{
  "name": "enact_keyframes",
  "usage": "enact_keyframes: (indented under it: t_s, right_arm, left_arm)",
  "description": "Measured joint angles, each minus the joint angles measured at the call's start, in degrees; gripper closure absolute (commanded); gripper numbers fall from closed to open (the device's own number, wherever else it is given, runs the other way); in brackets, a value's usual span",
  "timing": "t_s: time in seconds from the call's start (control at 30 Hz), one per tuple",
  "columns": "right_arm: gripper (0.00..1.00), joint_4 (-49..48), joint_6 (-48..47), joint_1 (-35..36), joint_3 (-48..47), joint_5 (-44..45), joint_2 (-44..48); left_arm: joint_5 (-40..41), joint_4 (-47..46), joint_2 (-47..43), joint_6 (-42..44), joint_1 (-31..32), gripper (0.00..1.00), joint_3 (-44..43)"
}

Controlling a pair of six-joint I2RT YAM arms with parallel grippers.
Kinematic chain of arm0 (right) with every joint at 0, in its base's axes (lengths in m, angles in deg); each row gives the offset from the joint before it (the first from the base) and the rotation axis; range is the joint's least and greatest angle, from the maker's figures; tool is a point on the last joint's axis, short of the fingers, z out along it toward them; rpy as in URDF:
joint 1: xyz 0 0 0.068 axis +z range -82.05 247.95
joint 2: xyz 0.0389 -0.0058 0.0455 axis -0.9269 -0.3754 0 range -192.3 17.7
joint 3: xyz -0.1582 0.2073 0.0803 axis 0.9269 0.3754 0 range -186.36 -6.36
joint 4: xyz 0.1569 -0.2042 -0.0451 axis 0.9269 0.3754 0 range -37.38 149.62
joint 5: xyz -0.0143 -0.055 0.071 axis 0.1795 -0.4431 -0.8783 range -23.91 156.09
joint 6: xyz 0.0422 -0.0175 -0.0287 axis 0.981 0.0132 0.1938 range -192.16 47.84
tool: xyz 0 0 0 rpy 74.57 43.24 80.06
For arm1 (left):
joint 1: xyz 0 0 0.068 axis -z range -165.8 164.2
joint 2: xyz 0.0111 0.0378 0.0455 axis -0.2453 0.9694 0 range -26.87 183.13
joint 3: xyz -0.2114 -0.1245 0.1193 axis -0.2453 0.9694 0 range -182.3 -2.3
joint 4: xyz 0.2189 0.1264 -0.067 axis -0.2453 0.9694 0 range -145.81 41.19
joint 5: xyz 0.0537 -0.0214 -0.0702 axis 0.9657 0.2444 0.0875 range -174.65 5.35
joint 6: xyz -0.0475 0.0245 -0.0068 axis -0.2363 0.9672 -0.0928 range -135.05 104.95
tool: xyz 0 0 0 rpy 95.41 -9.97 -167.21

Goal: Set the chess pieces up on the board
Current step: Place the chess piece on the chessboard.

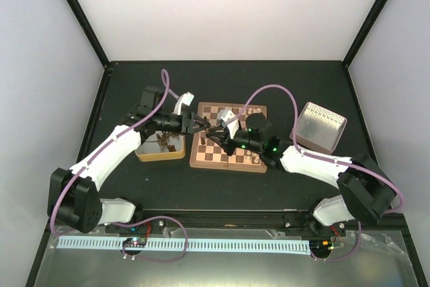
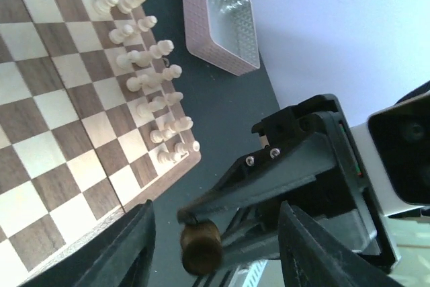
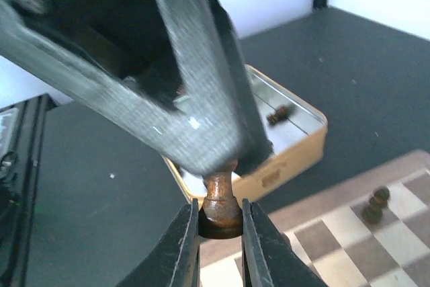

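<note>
Above the board's left edge, the two grippers meet tip to tip. My right gripper [image 3: 220, 223] is shut on the base of a dark brown chess piece [image 3: 220, 201]. In the left wrist view the same piece [image 2: 201, 247] hangs between the wide-apart fingers of my left gripper [image 2: 215, 233], which is open and clear of it. A left finger [image 3: 195, 99] looms over the piece's top. The board [image 1: 228, 160] carries pale chess pieces [image 2: 151, 82] in two rows along one edge and a few dark ones [image 3: 375, 205].
A yellowish tin [image 1: 160, 155] lies left of the board, with dark pieces [image 3: 279, 113] inside. A silvery perforated tray [image 1: 321, 126] stands at the right. Only the right arm crosses over the board's middle.
</note>
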State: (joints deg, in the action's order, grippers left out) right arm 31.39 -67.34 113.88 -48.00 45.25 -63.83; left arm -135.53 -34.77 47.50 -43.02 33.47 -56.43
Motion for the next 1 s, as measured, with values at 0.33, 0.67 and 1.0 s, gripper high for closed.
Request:
enact_keyframes:
  t_s: [0.33,0.67,1.0]
  right_arm:
    - [0.89,-3.2,-1.3,0.0,0.0,-5.0,1.2]
    - [0.38,-2.3,4.3,-0.9,0.1,-1.9,1.5]
    - [0.37,6.6,17.9,-3.9,3.6,15.8,11.0]
  left_arm:
    - [-5.0,0.0,0.0,-0.4,0.0,0.98,0.4]
    - [-0.6,0.1,-1.0,-0.6,0.2,0.99,0.7]
    - [30.4,1.4,8.1,2.3,4.5,0.98,-10.0]
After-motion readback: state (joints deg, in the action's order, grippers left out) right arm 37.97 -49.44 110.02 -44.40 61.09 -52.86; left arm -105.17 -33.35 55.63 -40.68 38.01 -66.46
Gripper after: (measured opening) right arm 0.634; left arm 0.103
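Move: The dark chess piece is already in the right fingers, its middle about 1 cm left of and 1 cm above the right hand point. The open left fingers are roughly 2 cm left of and 3 cm above that hand point. From the left hand the piece lies about 1 cm right and 2 cm below. Some 18 cm beneath the left hand, the chessboard's middle is 4 cm ahead and 6 cm right; the dark pieces' box is 4 cm ahead and 16 cm left. Raise the piece about 2 cm with the right gripper between the left fingers, ease the left gripper back about 1 cm and pinch the piece. Only then open the right fingers and draw that hand away right and somewhat forward, turning clockwise. Carry the piece forward some 9 cm and slightly down with the left gripper, swinging its fingers forward and down. ##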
